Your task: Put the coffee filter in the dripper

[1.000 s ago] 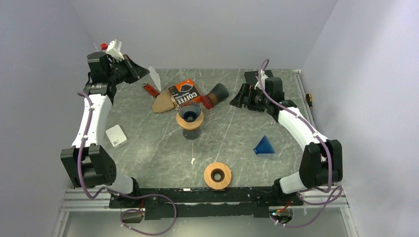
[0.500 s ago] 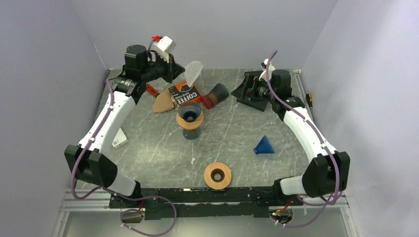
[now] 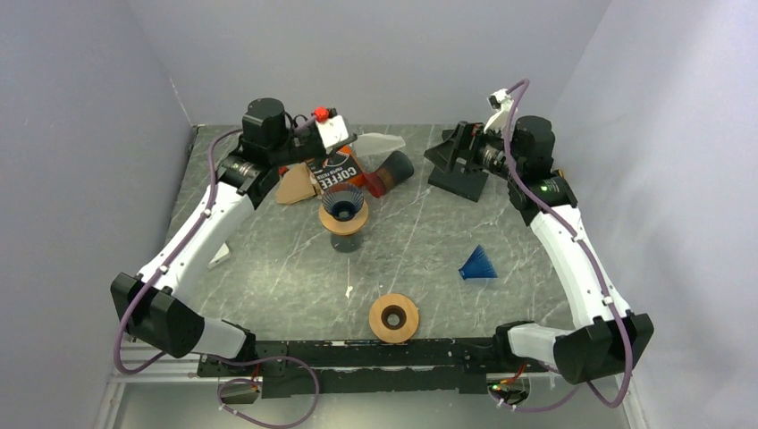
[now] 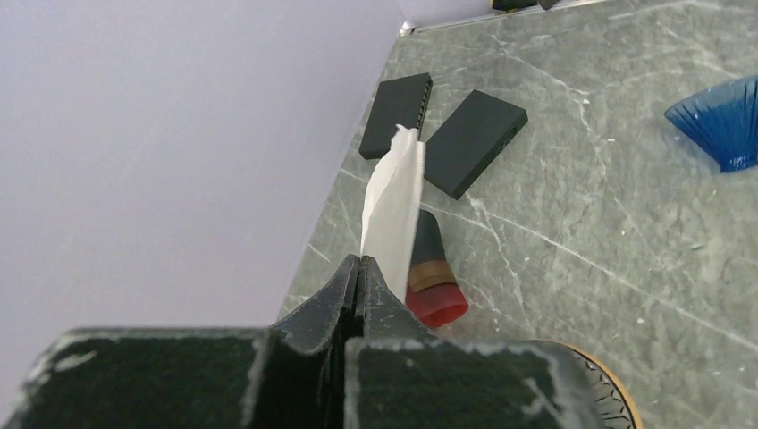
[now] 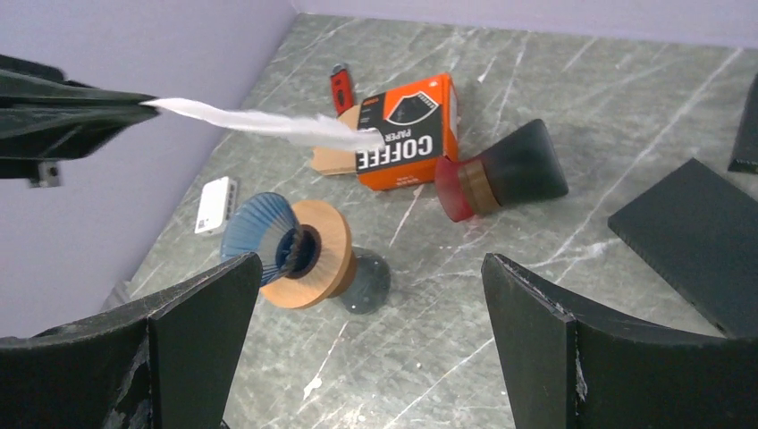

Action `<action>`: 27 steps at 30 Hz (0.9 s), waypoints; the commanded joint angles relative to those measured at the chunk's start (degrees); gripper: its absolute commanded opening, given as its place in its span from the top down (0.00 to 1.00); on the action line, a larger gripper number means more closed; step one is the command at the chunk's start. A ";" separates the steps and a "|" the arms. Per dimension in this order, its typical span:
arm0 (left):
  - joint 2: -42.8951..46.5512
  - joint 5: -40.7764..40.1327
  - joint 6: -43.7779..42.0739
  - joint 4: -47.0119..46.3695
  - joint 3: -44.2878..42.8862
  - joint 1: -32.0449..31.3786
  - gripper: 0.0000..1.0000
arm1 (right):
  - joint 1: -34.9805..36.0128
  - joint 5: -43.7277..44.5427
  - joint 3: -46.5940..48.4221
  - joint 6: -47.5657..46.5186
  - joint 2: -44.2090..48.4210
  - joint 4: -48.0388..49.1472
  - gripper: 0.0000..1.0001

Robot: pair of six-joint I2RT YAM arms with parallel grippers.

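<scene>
My left gripper is shut on one edge of a white paper coffee filter, holding it in the air above the back of the table. In the left wrist view the filter stands out flat from the pressed-together fingertips. The dripper, a blue ribbed cone in a wooden ring on a dark stand, stands below and in front of the filter. My right gripper hovers at the back right, open and empty. Its wrist view shows the dripper and the filter beyond its wide-apart jaws.
An orange coffee filter box, a brown filter and a black-and-red cone lie behind the dripper. Flat black blocks sit at the back right. A loose blue cone, a wooden ring and a white box lie nearer.
My left arm has swung from the far left corner to the right, carrying the filter over the orange box. The right arm has lifted and drawn back to the right.
</scene>
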State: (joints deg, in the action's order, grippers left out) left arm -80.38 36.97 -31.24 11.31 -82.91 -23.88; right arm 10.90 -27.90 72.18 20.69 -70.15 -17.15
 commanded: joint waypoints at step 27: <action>3.39 24.72 -15.56 -8.23 6.73 -2.48 1.00 | 9.86 -8.44 -0.81 -14.21 1.14 3.08 0.28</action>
State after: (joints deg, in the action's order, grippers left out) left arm -78.46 60.01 -48.42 6.17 -76.71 -26.04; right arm 20.29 -37.95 71.64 8.27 -69.45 -15.03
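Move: The filter's middle is about 6 cm to the right of the left fingers that already hold it, roughly 14 cm left of the open right gripper, 3 cm farther out and 3 cm higher. The right gripper is some 20 cm right of the left hand and 4 cm lower. The dripper stands 3 cm back, 2 cm left and 20 cm below the left hand; the red-black tumbler lies 18 cm out, 8 cm right and 34 cm down from it. Keep the left gripper shut on the filter and draw it back about 7 cm and some 4 cm to the right, turning the wrist around 26 degrees clockwise so the paper's free end swings towards the right gripper. Meanwhile lift the right hand slightly, then carry it left about 7 cm and back 5 cm towards the filter, sinking a little at the end, turning counter-clockwise and starting to close its wide-open fingers by about a quarter. ##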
